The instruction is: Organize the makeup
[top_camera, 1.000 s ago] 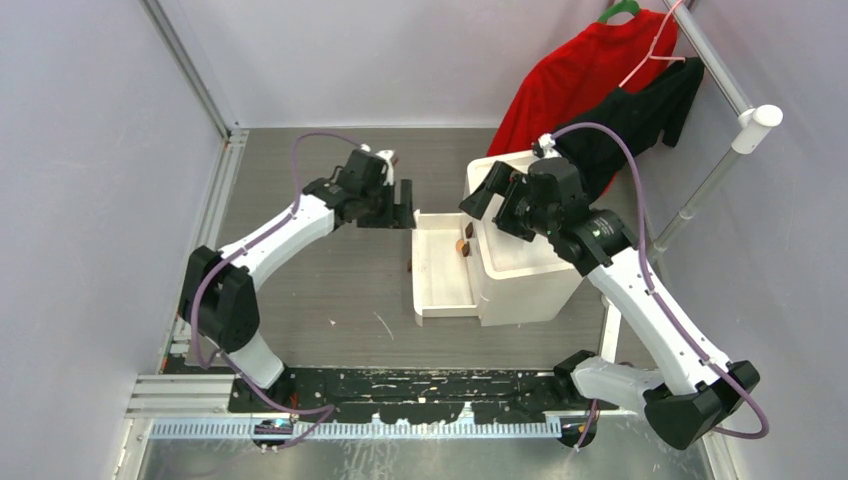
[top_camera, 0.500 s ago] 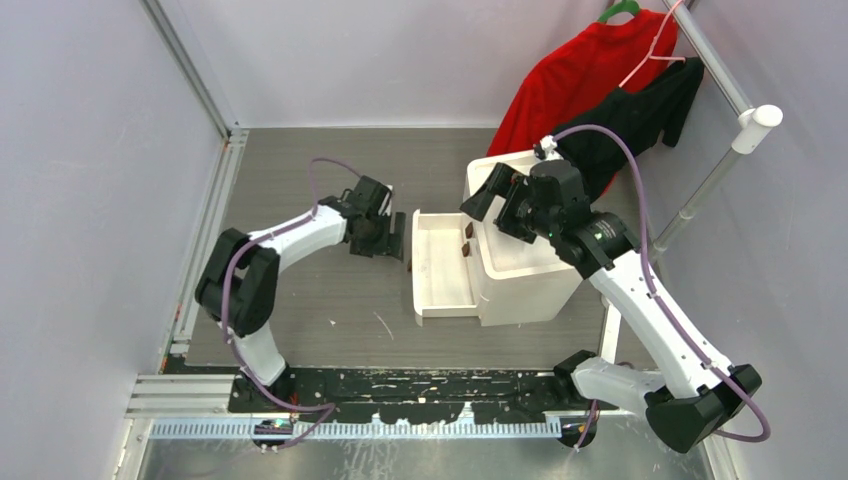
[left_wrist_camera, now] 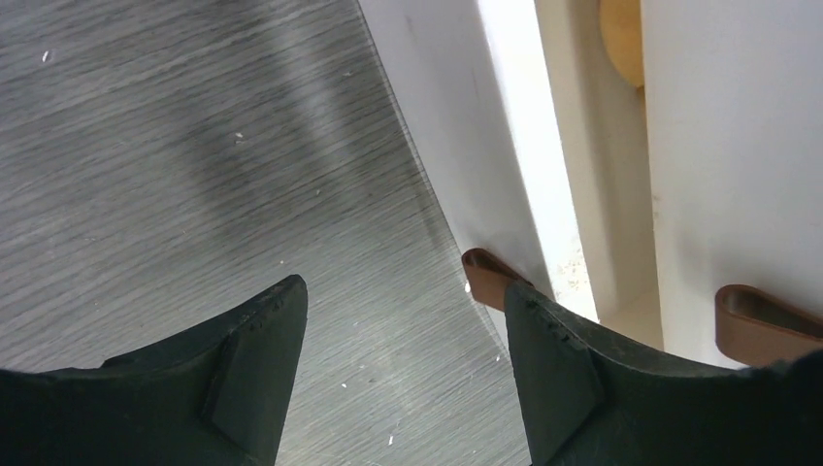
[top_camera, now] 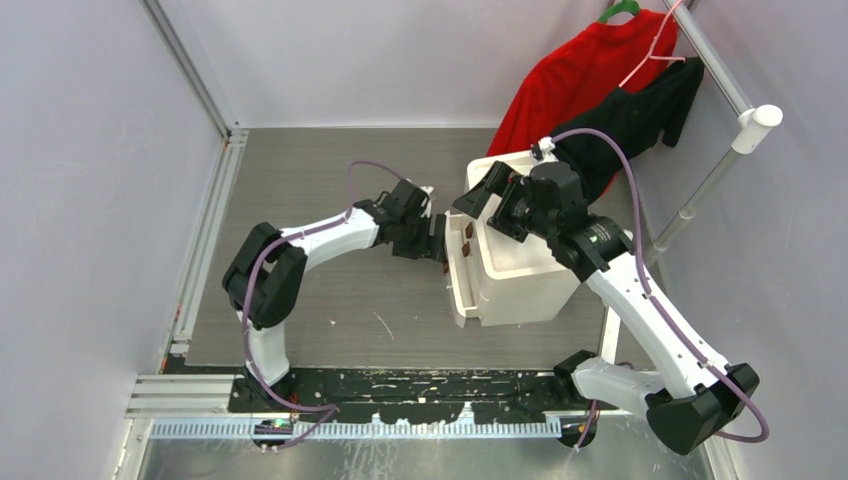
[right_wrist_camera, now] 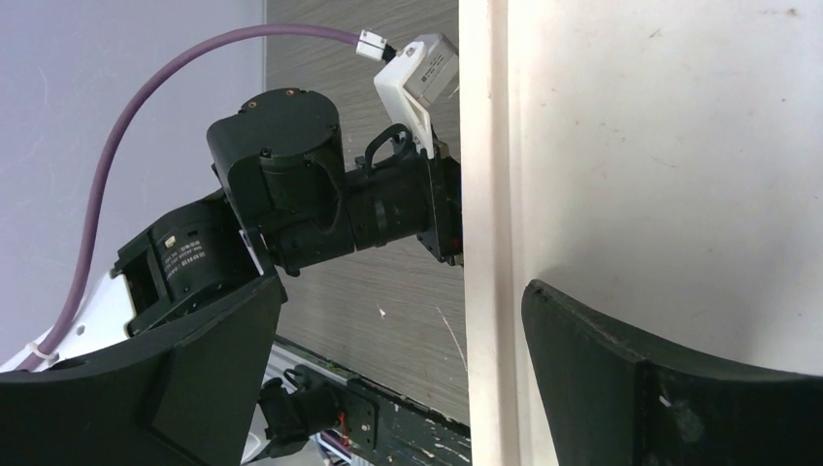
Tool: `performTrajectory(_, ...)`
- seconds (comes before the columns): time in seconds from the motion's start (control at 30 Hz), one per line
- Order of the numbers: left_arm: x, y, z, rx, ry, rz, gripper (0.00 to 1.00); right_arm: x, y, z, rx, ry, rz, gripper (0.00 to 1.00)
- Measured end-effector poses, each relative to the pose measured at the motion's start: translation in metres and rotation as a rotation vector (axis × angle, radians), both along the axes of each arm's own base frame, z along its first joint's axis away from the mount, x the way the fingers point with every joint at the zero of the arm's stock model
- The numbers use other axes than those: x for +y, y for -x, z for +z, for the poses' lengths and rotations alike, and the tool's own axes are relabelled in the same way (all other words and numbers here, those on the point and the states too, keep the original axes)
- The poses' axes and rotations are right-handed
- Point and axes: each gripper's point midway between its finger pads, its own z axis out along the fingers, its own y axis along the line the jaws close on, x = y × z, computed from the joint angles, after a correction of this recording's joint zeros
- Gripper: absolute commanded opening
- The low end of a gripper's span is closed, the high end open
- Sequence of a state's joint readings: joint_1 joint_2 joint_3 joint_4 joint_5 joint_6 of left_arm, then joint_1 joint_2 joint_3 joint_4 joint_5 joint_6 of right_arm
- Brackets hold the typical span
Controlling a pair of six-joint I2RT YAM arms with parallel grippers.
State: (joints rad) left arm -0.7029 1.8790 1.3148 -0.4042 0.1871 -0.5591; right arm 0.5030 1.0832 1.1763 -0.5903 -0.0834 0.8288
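The white drawer (top_camera: 461,285) of the white cabinet (top_camera: 525,270) stands out only a narrow gap. In the left wrist view an orange rounded piece of the makeup (left_wrist_camera: 622,39) shows inside that gap; the rest of the makeup is hidden. My left gripper (top_camera: 437,243) (left_wrist_camera: 406,291) is open against the drawer's front panel (left_wrist_camera: 456,146), its right finger next to the brown handle (left_wrist_camera: 488,278), nothing between its fingers. My right gripper (top_camera: 487,197) (right_wrist_camera: 403,286) hangs open over the cabinet's top left edge (right_wrist_camera: 485,243), holding nothing.
A second brown handle (left_wrist_camera: 767,325) sits on the cabinet front above the drawer. Red clothes (top_camera: 580,80) and black clothes (top_camera: 640,120) hang from a rail (top_camera: 715,70) behind the cabinet. Grey walls close in the left and back sides.
My left gripper has swung right against the drawer front, and the drawer has slid in from far out to a narrow gap. The right arm has barely moved.
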Motion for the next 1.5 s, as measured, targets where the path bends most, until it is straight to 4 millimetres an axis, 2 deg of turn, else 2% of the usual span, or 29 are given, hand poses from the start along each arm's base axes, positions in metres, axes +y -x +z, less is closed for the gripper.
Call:
performTrajectory(0.4, -0.007, -0.004, 0.008, -0.008, 0.031, 0.004, 0.73, 0.002, 0.001, 0.0, 0.001, -0.007, 0.011, 1.0)
performTrajectory(0.53, -0.021, -0.008, 0.003, 0.018, 0.064, 0.004, 0.73, 0.002, 0.001, 0.0, 0.002, -0.007, 0.013, 1.0)
performTrajectory(0.67, -0.043, -0.01, -0.002, 0.03, 0.086, -0.017, 0.73, 0.002, 0.001, 0.0, 0.003, -0.007, 0.014, 1.0)
performTrajectory(0.77, -0.05, -0.009, 0.0, 0.02, 0.094, -0.028, 0.73, 0.002, 0.001, 0.0, 0.002, -0.006, 0.015, 1.0)
performTrajectory(0.9, -0.043, -0.013, 0.003, 0.019, 0.12, -0.011, 0.74, 0.002, 0.001, 0.0, 0.001, -0.005, 0.016, 1.0)
performTrajectory(1.0, -0.028, -0.013, 0.01, 0.028, 0.143, 0.022, 0.74, 0.002, 0.001, 0.0, 0.0, -0.003, 0.017, 1.0)
performTrajectory(1.23, 0.012, -0.041, 0.042, -0.025, 0.185, 0.122, 0.73, 0.0, 0.003, 0.0, 0.007, 0.015, 0.017, 1.0)
performTrajectory(1.37, 0.005, -0.039, 0.049, -0.034, 0.22, 0.124, 0.72, -0.001, 0.003, 0.0, 0.006, 0.021, 0.015, 1.0)
performTrajectory(1.5, -0.026, -0.02, 0.044, -0.004, 0.239, 0.065, 0.71, -0.001, 0.002, -0.001, 0.009, 0.023, 0.015, 1.0)
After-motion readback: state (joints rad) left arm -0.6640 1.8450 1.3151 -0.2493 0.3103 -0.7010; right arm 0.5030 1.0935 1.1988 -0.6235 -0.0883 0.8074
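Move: The front of the open bottom drawer is about 5 cm to the left gripper's right, 1 cm back and 2 cm lower, its leather tab by the right-hand finger. The middle drawer's tab is some 8 cm right, level fore and aft and 5 cm higher; the white cabinet's middle lies 18 cm right, 3 cm ahead and 6 cm up. From the right hand, that drawer front is some 3 cm left, 1 cm ahead and 24 cm down. Push the bottom drawer's front rightward into the cabinet with the outside of the left gripper's right-hand finger, about 5 cm, fingers staying open. Then back off some 6 cm left while rising 5 cm and reaching a little forward, tilting about 15 degrees, and swing right again, slightly back, close to the cabinet's face. Keep the open right hand still over the left rim. ##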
